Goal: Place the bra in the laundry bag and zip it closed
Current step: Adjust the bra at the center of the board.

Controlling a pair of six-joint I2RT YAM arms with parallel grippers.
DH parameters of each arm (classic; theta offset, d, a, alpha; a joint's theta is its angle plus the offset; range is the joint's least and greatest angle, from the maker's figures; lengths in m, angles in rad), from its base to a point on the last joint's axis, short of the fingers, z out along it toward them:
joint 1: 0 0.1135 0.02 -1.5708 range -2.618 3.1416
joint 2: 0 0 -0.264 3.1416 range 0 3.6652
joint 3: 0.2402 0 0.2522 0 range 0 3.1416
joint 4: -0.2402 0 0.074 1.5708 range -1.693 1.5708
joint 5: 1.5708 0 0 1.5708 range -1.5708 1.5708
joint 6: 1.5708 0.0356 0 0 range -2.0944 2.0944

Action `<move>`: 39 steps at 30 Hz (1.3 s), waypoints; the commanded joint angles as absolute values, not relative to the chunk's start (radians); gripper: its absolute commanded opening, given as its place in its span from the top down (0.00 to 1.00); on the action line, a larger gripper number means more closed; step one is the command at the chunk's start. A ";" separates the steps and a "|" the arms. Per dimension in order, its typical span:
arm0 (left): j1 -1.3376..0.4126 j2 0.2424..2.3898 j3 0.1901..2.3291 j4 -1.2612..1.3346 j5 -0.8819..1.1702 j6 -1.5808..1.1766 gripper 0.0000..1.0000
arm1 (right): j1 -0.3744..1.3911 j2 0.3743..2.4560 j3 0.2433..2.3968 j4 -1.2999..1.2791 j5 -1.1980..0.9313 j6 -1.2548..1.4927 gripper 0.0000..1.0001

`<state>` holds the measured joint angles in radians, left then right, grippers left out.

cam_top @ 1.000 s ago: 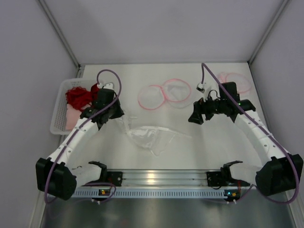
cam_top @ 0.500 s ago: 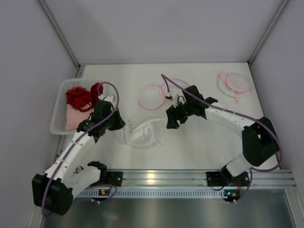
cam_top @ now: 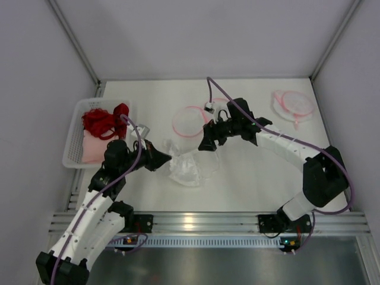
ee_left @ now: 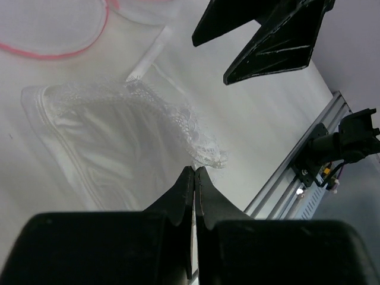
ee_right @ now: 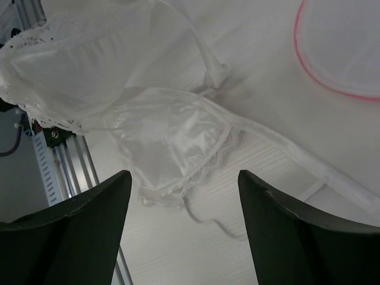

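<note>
The white lace-edged bra (cam_top: 187, 169) lies bunched near the table's middle, and also shows in the left wrist view (ee_left: 113, 139) and the right wrist view (ee_right: 166, 127). My left gripper (cam_top: 168, 160) (ee_left: 194, 171) is shut, pinching the bra's lace edge at its tips and lifting that end. Just behind the bra hovers my right gripper (cam_top: 207, 143) (ee_right: 184, 175), open, with one cup and a strap below its gap and nothing held. The round laundry bag (cam_top: 189, 122) with its pink rim lies flat behind the bra, also seen in the right wrist view (ee_right: 341, 50).
A white basket (cam_top: 74, 145) holding red garments (cam_top: 102, 120) and pink ones stands at the left edge. A second pink-rimmed bag (cam_top: 295, 103) lies at the back right. The aluminium rail (cam_top: 196, 222) runs along the near edge.
My left arm has swung right and nearer, dragging the bra into a tighter bunch. My right gripper has come in from the right and now hangs over the bra.
</note>
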<state>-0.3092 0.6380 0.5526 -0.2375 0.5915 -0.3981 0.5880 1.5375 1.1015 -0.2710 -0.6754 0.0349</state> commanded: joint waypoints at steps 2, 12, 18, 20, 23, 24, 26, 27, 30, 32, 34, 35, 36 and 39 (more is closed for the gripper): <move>-0.307 0.634 0.523 -0.216 0.534 -0.429 1.00 | 0.600 1.624 1.181 -0.230 -0.615 0.019 0.28; -0.264 0.698 0.503 -0.172 0.660 -0.485 1.00 | 0.660 1.816 1.215 -0.157 -0.505 -0.052 0.26; -0.259 0.703 0.511 -0.190 0.647 -0.480 1.00 | 0.689 1.893 1.255 -0.111 -0.485 -0.057 0.21; -0.258 0.703 0.512 -0.192 0.649 -0.477 1.00 | 0.709 1.894 1.259 -0.104 -0.471 -0.058 0.21; -0.253 0.706 0.514 -0.193 0.635 -0.479 1.00 | 0.742 1.917 1.278 -0.135 -0.462 -0.066 0.23; -0.253 0.707 0.517 -0.193 0.634 -0.479 1.00 | 0.750 1.927 1.282 -0.144 -0.460 -0.067 0.24; -0.245 0.707 0.517 -0.198 0.630 -0.477 1.00 | 0.775 1.944 1.266 -0.147 -0.447 -0.072 0.28; -0.242 0.709 0.518 -0.196 0.634 -0.477 1.00 | 0.782 1.945 1.259 -0.147 -0.442 -0.069 0.29; -0.235 0.704 0.517 -0.190 0.644 -0.471 1.00 | 0.796 1.976 1.253 -0.175 -0.433 -0.054 0.38; -0.230 0.701 0.512 -0.170 0.663 -0.474 1.00 | 0.796 1.980 1.241 -0.183 -0.420 -0.051 0.45; -0.227 0.701 0.509 -0.153 0.696 -0.486 1.00 | 0.792 1.973 1.232 -0.202 -0.416 -0.045 0.65; -0.226 0.698 0.506 -0.138 0.707 -0.491 1.00 | 0.785 1.967 1.221 -0.212 -0.422 -0.040 0.74; -0.224 0.696 0.503 -0.134 0.710 -0.497 1.00 | 0.779 1.956 1.213 -0.225 -0.422 -0.034 0.86; -0.224 0.695 0.491 -0.104 0.724 -0.528 1.00 | 0.709 1.847 1.148 -0.255 -0.422 -0.006 1.00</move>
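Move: The bra hangs by a lace corner from the left fingers, its lower part on the board: its middle is roughly 7 cm left, 3 cm back and 14 cm below the open right hand. From that hand the laundry bag's near ring is some 18 cm ahead and 6 cm left, its other ring about 21 cm ahead and 6 cm right, both about 15 cm down. From the left hand the bra's middle is roughly 3 cm ahead, 9 cm right and 17 cm down. The bra's upper band edge is what the right hand goes down for: it dips about 14 cm, first drifting a little forward, then going left and drawing back to finish some 5 cm left of its start, fingers tipping about 15 degrees steeper and shutting to pinch the fabric. The left hand keeps its lace corner, lowering it about 3 cm with a slight tilt down. ##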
